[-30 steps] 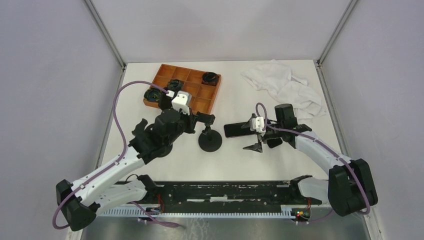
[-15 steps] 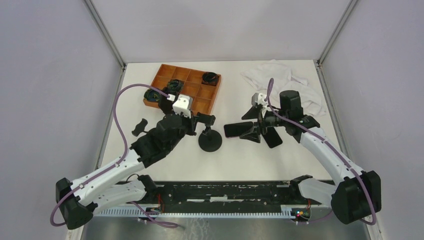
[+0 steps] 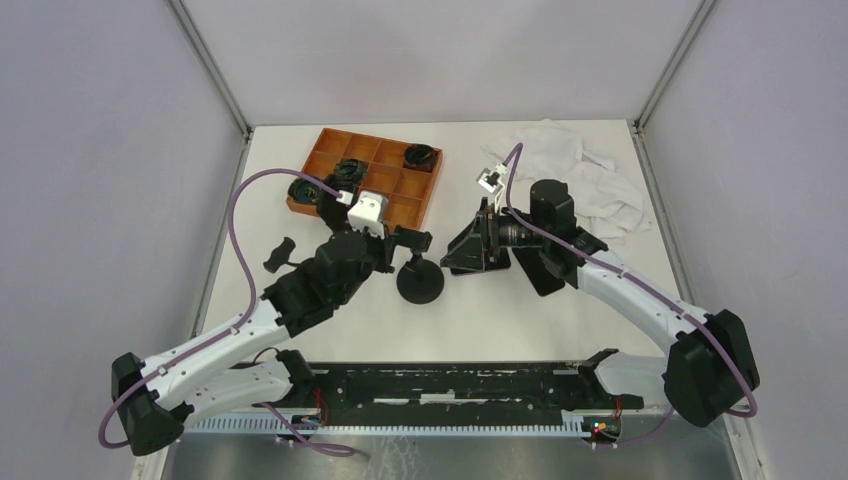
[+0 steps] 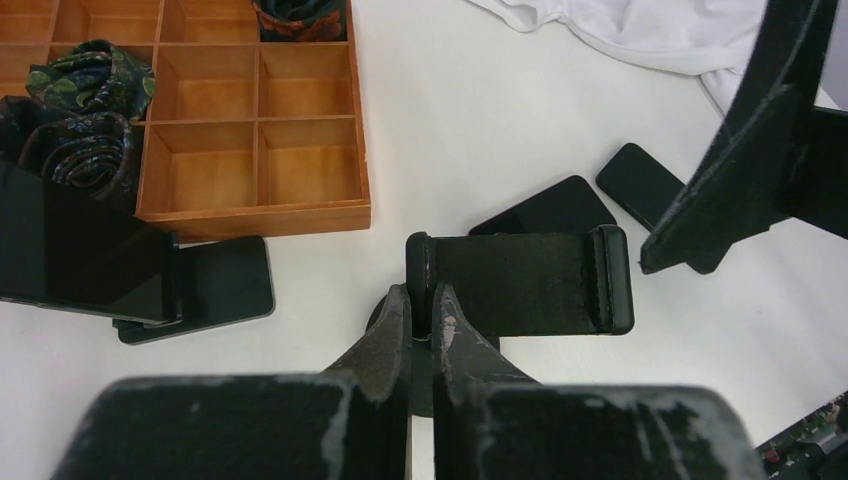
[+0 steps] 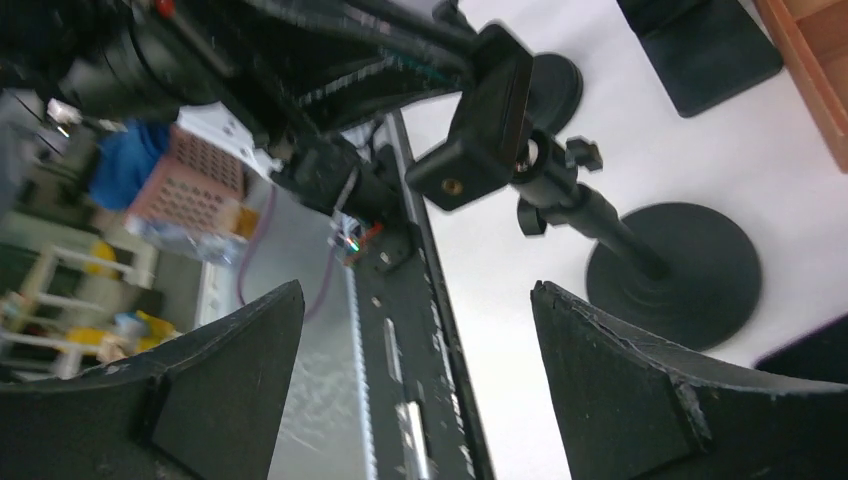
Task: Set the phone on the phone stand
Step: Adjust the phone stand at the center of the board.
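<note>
The black phone stand (image 3: 420,283) stands mid-table on a round base. Its cradle (image 4: 520,283) is empty. My left gripper (image 4: 422,295) is shut on the cradle's thin left edge; from above the left gripper (image 3: 410,240) sits just left of the stand. My right gripper (image 3: 468,248) hangs open just right of the stand, covering most of the phone (image 4: 545,208), which lies flat on the table. In the right wrist view nothing is between the fingers (image 5: 640,380) of the right gripper (image 5: 418,290), and the stand (image 5: 620,240) lies ahead.
A second dark phone (image 3: 545,275) lies right of the first. An orange compartment tray (image 3: 400,205) with rolled dark items stands at the back left, with a black L-shaped stand beside it. A white cloth (image 3: 580,170) lies at the back right. A small black part (image 3: 282,252) lies at the left.
My right gripper has swung left and tilted, from right of the phone to over it, close to the stand. The left gripper stays shut on the cradle.
</note>
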Available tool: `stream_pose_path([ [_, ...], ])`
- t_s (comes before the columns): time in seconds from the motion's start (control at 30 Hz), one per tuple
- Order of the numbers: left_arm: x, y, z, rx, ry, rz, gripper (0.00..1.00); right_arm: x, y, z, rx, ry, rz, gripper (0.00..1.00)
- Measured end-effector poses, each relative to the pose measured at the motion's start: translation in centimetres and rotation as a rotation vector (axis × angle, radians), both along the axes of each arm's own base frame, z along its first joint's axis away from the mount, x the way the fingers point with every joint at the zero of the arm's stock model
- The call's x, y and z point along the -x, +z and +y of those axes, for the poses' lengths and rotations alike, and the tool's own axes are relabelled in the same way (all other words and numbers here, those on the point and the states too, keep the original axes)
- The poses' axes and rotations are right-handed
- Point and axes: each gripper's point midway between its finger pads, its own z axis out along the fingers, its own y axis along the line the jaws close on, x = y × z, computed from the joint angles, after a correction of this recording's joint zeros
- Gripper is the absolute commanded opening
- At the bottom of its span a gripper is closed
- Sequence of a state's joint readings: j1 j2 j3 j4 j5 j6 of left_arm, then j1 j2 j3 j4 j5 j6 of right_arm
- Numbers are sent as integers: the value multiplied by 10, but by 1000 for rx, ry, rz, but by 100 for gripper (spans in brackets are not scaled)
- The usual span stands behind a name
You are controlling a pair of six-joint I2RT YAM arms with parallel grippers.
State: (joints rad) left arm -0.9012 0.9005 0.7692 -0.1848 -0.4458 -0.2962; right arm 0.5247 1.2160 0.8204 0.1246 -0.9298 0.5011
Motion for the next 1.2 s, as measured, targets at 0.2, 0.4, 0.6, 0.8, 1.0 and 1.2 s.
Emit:
stream_pose_path([
  [0.2,0,-1,-1,-5,8,-4,2,-9,5,15,-55,-37,147,90],
  [0.4,1,0,-4,-8,3,-5,2,-12,5,32,-64,-45,233,86],
  [0.6,0,-1,-5,-14,10,-6,2,-20,3,39,-66,-70,267,75],
  [0.8,-1,0,-7,-19,11,-6,2,-24,8,42,-80,-82,273,59],
  [1.0,1,-1,-8,-21,6,-5,2,-30,-2,43,-60,-111,292,30],
  [1.2,3,-4,-7,-30,-2,3,2,-31,-8,41,-39,-116,281,19],
])
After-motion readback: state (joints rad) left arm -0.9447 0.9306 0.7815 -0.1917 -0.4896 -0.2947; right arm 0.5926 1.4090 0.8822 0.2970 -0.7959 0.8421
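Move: Ahead and to the right hand's left is the right end of the phone stand's clamp, about 3 cm farther forward, 5 cm to the left and roughly level with it. The stand's round base is some 7 cm left, 3 cm ahead and 18 cm below the right hand, and the nearest phone about 7 cm right, 9 cm ahead and 19 cm down. From the left hand, that clamp end is about 7 cm right and 2 cm back, at its height. Reaching about 4 cm left and 3 cm forward to the clamp's free right end, the right hand rolls some 15 degrees about its fingers' axis. Once the leftward reach eases off, its wide-open fingers shut on that end and pinch it while the hand still edges forward. The left fingers keep their pinch on the clamp's left end, drifting barely a centimetre to the right. ##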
